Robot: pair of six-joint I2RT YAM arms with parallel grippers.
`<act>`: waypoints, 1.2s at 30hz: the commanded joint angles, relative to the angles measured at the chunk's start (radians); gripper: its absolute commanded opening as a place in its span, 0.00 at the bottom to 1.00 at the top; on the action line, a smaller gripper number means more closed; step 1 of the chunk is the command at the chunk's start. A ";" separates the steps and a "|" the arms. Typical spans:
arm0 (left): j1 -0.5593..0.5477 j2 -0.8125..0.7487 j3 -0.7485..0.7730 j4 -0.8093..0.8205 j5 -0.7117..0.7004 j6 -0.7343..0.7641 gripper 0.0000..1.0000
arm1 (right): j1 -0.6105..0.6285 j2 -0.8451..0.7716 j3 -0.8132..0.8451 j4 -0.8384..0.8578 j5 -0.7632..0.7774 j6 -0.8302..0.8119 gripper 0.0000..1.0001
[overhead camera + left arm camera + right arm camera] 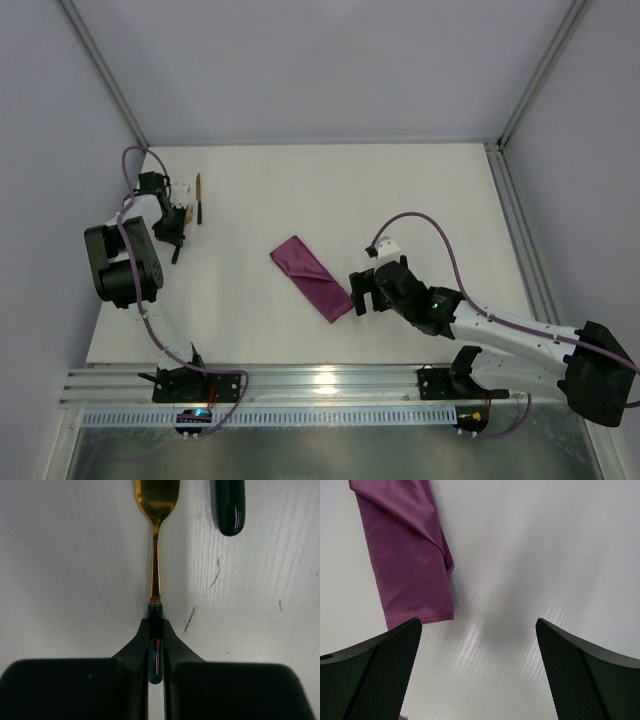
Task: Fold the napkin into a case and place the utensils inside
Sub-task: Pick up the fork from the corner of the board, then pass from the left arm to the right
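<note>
The napkin (pixel 312 277) lies mid-table folded into a slim magenta-purple strip, set diagonally; its near end (pixel 405 555) shows in the right wrist view. My right gripper (pixel 358 292) hovers open just right of that end, with only bare table between its fingers (pixel 477 625). At the far left, my left gripper (pixel 177 240) is shut on the dark handle of the gold fork (pixel 156 575), its tips (pixel 156 625) pinching the handle from both sides. The knife (pixel 198 198) lies right beside it, and its dark handle end (pixel 228 507) shows in the left wrist view.
A metal rail (pixel 330 385) runs along the near edge with both arm bases on it. Frame posts (pixel 105 85) and grey walls close the left, right and back sides. The white table (pixel 400 190) has small dark scuffs (pixel 190 619).
</note>
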 commanded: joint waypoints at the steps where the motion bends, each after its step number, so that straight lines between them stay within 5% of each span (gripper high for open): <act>1: 0.002 0.017 -0.063 -0.045 0.009 0.036 0.00 | -0.002 -0.030 0.023 0.003 0.021 0.008 0.99; 9: 0.015 -0.291 -0.132 -0.002 0.157 -0.010 0.00 | -0.057 -0.057 -0.005 0.030 -0.036 0.011 0.99; 12: -0.091 -0.415 -0.123 -0.055 0.186 0.028 0.00 | -0.143 -0.059 -0.028 0.058 -0.115 0.016 0.99; 17: -0.434 -0.477 -0.050 -0.212 0.274 0.104 0.00 | -0.275 -0.076 -0.052 0.112 -0.253 0.011 0.99; 27: -0.980 -0.322 0.010 -0.374 0.342 0.702 0.00 | -0.549 -0.206 -0.049 0.008 -0.365 -0.026 0.99; 36: -1.128 -0.198 0.029 -0.371 0.450 1.038 0.00 | -0.586 -0.215 -0.077 -0.035 -0.372 -0.006 0.99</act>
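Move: The folded napkin lies well to the right of the left hand, whose closed fingers already hold the fork by its handle at table height: its middle is about 38 cm to the right and 12 cm back, roughly level in height. The knife's middle is some 13 cm ahead of that hand and 4 cm to its right. From the open right hand, the napkin's middle is about 16 cm left, 5 cm ahead and 8 cm lower. The fork, still pinched by its handle, comes up off the table in the left hand, arcs about 39 cm to the right and 18 cm back, rising some 15 cm and sinking about half of that again over the napkin, while the hand turns clockwise roughly 110 degrees. The right hand, staying open, clears off to the right and forward, away from the napkin. ##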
